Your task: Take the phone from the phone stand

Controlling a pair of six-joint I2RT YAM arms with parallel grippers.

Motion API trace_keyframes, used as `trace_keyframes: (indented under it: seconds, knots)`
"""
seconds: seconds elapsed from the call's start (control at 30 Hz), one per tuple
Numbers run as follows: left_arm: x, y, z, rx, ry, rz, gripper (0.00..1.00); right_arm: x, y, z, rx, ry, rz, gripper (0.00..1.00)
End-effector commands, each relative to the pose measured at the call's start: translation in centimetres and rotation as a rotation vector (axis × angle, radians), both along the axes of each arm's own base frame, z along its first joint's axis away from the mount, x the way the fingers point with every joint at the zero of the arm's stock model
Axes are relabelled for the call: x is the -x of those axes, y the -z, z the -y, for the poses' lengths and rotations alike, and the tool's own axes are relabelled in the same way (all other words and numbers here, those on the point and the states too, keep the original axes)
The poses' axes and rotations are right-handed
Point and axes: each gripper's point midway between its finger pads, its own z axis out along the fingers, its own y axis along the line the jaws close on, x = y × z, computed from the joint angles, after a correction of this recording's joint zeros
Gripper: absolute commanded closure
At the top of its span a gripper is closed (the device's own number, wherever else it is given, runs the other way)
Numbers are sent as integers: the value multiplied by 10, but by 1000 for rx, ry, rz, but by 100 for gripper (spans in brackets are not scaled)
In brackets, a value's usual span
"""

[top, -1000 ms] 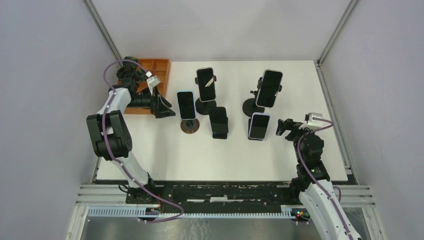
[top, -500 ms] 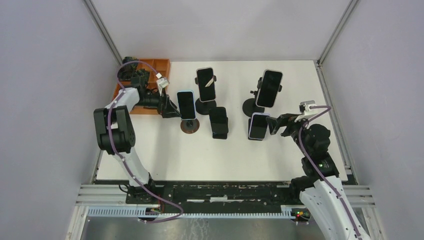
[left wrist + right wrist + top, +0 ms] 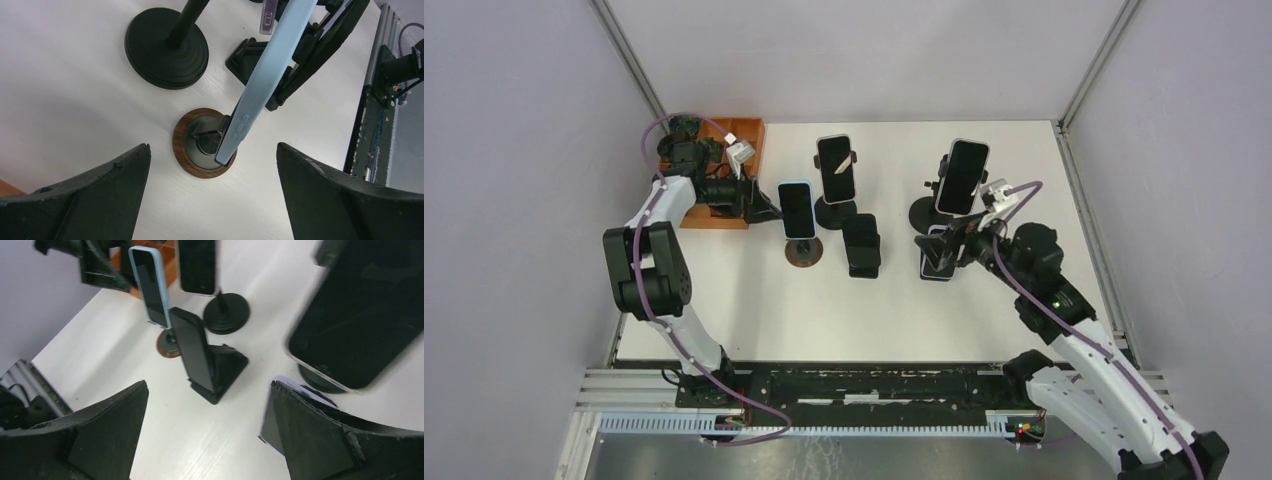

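Observation:
Several phones stand on stands on the white table. A light-blue phone point(image 3: 797, 210) point(image 3: 265, 75) leans on a round wood-rimmed phone stand point(image 3: 803, 252) point(image 3: 205, 142). My left gripper point(image 3: 764, 208) point(image 3: 212, 147) is open just left of it, facing its edge, touching nothing. My right gripper point(image 3: 944, 250) point(image 3: 208, 385) is open over the lavender phone point(image 3: 939, 265) point(image 3: 272, 415), which sits partly behind its right finger point(image 3: 330, 440). A black phone on a black wedge stand point(image 3: 861, 245) point(image 3: 200, 352) lies ahead between the right fingers.
Two taller stands with black round bases hold phones at the back point(image 3: 836, 168) point(image 3: 963, 176). An orange tray point(image 3: 746, 135) sits at the back left behind the left arm. Grey walls close in both sides.
The right arm has swung left and forward from the table's right side until its gripper is over the lavender phone. The left gripper shifted slightly beside the light-blue phone. Both stayed open.

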Motion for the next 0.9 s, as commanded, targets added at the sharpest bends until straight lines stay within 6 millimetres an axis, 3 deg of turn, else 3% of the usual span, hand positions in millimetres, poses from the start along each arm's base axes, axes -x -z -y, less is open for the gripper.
trace_keyframes:
  seconds: [0.0,0.2,0.33,0.67,0.87]
  knots:
    - [-3,-7,11,42,50,8,0,-3,-41,-38,-56,-72,73,2]
    - [-1,5,22,36,94,5,0,-1,-38,-101,1,-166,54,2]
    - [-7,13,24,51,104,-11,0,-2,-34,-130,24,-218,35,2]
    - [-9,30,37,64,154,-23,17,3,-30,-164,14,-352,13,3]
    - [-6,25,39,57,172,-1,41,0,-25,-170,32,-362,-7,3]
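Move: The light-blue phone on its stand is about 7 cm to the right of the left hand, level with it fore and aft, its middle some 3 cm lower; the tall-stand phone is about 14 cm right and 8 cm farther out. From the right hand the light-blue phone is roughly 28 cm left, 12 ahead and 13 below. On the right hand's way, some 17 cm lower, are the purple-edged phone, 3 cm ahead and 2 right, and the black phone, 16 left and 6 ahead. The left hand sinks about 4 cm and works nearly as far to the right, to the lower left edge of the light-blue phone, its wrist turning slightly clockwise and its fingers beginning to close to about two thirds open late on. Meanwhile the right hand sweeps some 16 cm left at nearly constant height, away from the purple-edged phone and towards the light-blue phone and the black one before it, fast at first and then easing off, turning about 20 degrees counter-clockwise with its fingers kept wide open. ##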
